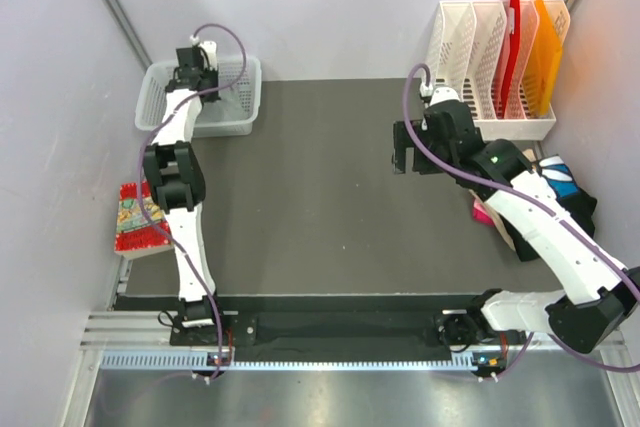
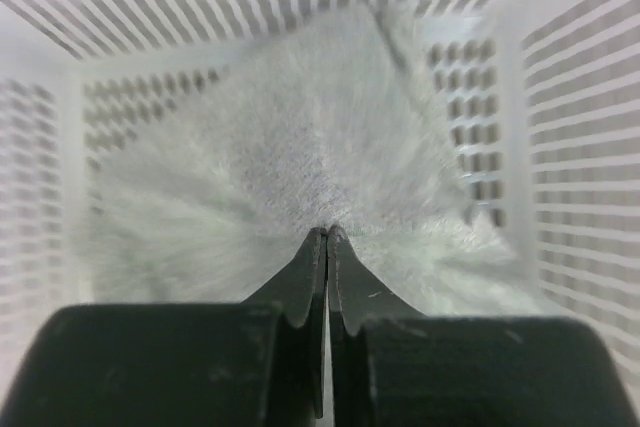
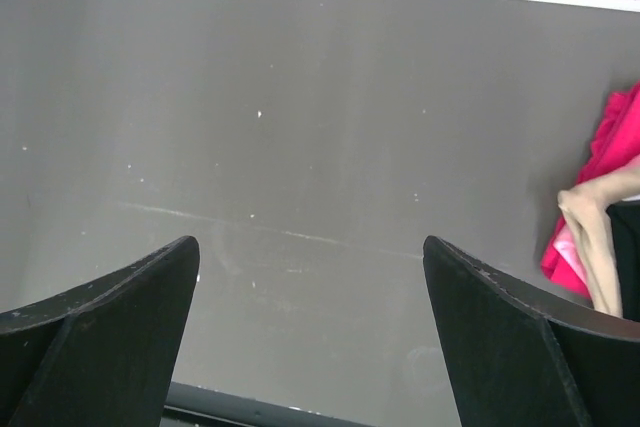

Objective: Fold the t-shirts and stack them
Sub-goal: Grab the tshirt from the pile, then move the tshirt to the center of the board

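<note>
A light grey t-shirt [image 2: 300, 157] lies crumpled in the white slatted basket [image 1: 245, 97] at the table's far left. My left gripper [image 2: 327, 230] reaches down into that basket [image 2: 570, 147], and its jaws are shut, pinching the grey cloth at their tips. In the top view the left gripper [image 1: 192, 72] sits over the basket and hides part of the shirt. My right gripper [image 1: 405, 159] hovers open over the dark mat, right of centre, with nothing between its fingers [image 3: 310, 242]. More t-shirts lie piled at the right edge: pink [image 3: 610, 177], tan [image 3: 590, 247] and blue-and-white [image 1: 562, 179].
A white file rack [image 1: 500, 67] with red and orange folders stands at the back right. A colourful box [image 1: 138, 217] sits at the table's left edge. The right arm's forearm crosses over the pile of shirts. A metal rail [image 1: 350, 332] runs along the near edge.
</note>
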{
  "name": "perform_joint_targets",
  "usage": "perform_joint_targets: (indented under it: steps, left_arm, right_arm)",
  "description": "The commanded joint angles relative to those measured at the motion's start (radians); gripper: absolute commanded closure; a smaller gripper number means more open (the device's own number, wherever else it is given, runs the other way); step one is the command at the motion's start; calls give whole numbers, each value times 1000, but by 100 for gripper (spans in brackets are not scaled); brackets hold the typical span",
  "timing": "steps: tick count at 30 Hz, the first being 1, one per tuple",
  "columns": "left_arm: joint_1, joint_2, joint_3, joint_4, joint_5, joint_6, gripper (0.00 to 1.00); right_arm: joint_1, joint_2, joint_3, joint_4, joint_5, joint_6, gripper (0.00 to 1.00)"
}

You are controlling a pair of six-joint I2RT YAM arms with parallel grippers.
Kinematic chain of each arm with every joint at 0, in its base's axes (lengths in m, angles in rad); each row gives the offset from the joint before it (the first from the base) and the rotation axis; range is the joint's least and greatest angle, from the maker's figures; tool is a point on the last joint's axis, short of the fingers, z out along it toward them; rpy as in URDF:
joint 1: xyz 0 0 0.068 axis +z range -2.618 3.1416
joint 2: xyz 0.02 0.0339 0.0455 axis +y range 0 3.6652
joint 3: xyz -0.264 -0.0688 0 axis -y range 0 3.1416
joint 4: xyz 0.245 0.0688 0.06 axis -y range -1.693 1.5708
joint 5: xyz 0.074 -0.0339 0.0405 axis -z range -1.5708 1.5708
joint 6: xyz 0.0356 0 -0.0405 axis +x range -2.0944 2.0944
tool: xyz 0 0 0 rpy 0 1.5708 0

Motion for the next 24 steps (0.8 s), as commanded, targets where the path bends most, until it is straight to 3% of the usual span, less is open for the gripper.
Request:
perform_joint_targets:
  steps: [1, 6, 12, 18, 24]
  left_arm:
    - [5, -284, 47, 93, 149, 18, 100]
    - [-12, -463, 44, 85, 241, 12, 100]
    - [-94, -621, 22, -86, 410, 137, 100]
    - [-285, -750, -125, -309, 445, 341, 100]
    - [-423, -786, -199, -384, 474, 337, 100]
  right_arm:
    - [19, -39, -19, 63, -31, -21, 7]
    - [18, -48, -41, 94, -38, -30, 7]
    - [18, -65, -59, 115, -29, -47, 8]
    - [16, -96, -74, 128, 26, -50, 9]
    - [18, -126, -85, 134, 49, -46, 10]
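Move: Sitting inside the white basket, the left hand still pinches the grey t-shirt, with the basket's middle about 4 cm to its left, level front to back. The open middle of the table lies some 27 cm back, 36 cm to the right and 8 cm below. The red box is roughly 33 cm back and 12 cm left. From the right hand, that table middle is about 7 cm ahead, 16 cm left and 24 cm below. Whipping the pinched t-shirt up out of the basket, the left hand rises fast by some 36 cm, then sweeps right and back over the basket's side towards the middle of the table, about 25 cm right and 21 cm back in all, and starts to sink near the end. The fingers stay shut; the wrist tips up, then partly down again, while swinging about 50 degrees clockwise. ##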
